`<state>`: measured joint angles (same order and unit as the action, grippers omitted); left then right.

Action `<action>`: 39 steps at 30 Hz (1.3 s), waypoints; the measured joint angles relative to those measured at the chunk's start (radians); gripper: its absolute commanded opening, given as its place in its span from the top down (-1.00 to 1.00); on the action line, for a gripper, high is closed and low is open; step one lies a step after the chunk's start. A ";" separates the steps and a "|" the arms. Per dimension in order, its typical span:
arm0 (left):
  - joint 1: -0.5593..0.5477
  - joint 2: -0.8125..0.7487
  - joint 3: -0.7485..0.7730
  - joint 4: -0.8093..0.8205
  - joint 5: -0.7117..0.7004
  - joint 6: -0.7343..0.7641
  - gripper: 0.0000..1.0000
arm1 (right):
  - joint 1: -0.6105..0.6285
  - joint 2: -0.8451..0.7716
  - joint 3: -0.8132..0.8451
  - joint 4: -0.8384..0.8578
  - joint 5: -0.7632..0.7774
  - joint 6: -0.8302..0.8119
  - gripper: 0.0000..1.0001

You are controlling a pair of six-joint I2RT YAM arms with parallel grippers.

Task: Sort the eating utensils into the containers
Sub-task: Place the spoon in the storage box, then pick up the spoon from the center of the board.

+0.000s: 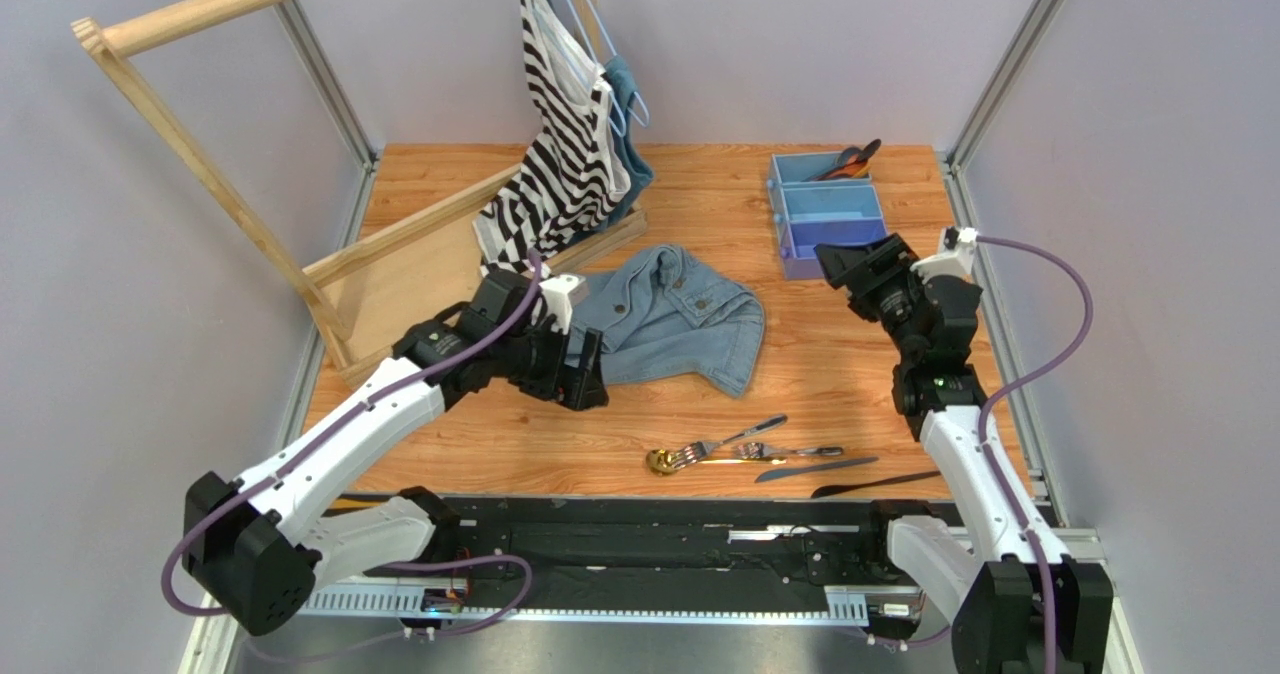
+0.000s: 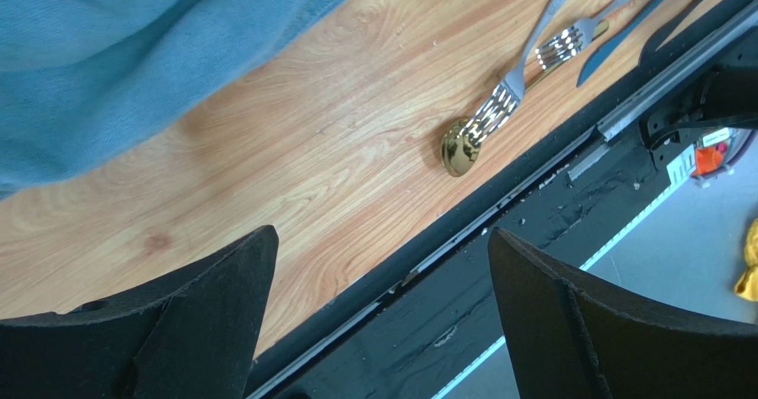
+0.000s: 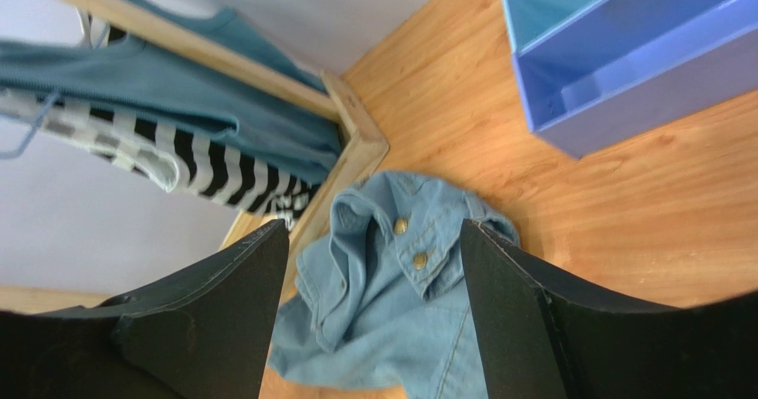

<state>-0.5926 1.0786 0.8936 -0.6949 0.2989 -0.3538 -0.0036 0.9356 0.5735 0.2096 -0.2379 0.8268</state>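
Several eating utensils lie near the table's front edge: a gold spoon (image 1: 663,461), two silver forks (image 1: 739,437) (image 1: 800,452) and two dark knives (image 1: 816,469) (image 1: 878,482). The left wrist view shows the gold spoon (image 2: 459,148), a fork (image 2: 512,84) over its bowl, and a second fork (image 2: 569,39). The light blue tray (image 1: 819,212) stands at the back right, with orange and dark pieces (image 1: 851,161) in its far compartment. My left gripper (image 1: 586,374) (image 2: 383,235) hangs open and empty left of the cutlery. My right gripper (image 1: 842,269) (image 3: 374,226) is open and empty, just in front of the tray (image 3: 623,70).
A crumpled denim shirt (image 1: 676,314) (image 3: 391,301) lies mid-table between the arms. A wooden clothes rack (image 1: 226,179) stands at the back left with a striped top (image 1: 564,134) on hangers. A black rail (image 1: 631,517) runs along the near edge.
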 measured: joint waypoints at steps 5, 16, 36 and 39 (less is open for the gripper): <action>-0.108 0.124 0.053 0.027 -0.042 -0.023 -0.93 | 0.052 -0.067 -0.099 -0.008 -0.023 -0.004 -0.49; -0.302 0.363 0.182 0.068 -0.126 -0.095 -0.69 | 0.054 -0.117 -0.124 -0.037 -0.015 -0.023 -0.53; -0.304 0.371 -0.099 0.333 -0.029 -0.365 -0.16 | 0.054 -0.139 -0.135 -0.047 -0.015 -0.024 -0.53; -0.304 0.379 -0.114 0.367 -0.010 -0.385 -0.06 | 0.054 -0.139 -0.135 -0.047 -0.015 -0.024 -0.53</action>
<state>-0.8970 1.4578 0.7795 -0.3275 0.2886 -0.7387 0.0502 0.7967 0.4381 0.1627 -0.2531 0.8028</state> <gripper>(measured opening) 0.560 0.761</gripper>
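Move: The gold spoon lies to the right of my left hand: its middle is about 18 cm right, 5 cm back and 14 cm below, with the bowl end nearest, some 11 cm right. The top fork crosses it, its middle about 19 cm right and 2 cm back; the second fork is around 27 cm right, 4 cm back. The denim jacket is roughly 18 cm ahead, 8 cm right. From my right hand the spoon is some 21 cm back, 15 cm left, 22 cm below. I swing my left hand right about 9 cm towards the spoon's bowl, then sink it some 10 cm while drawing back about 5 cm, tipping the fingers steeper by nearly 20 degrees and narrowing them from wide open to roughly half. My empty right hand first eases back and down a few centimetres in front of the storage box, then waits there. ##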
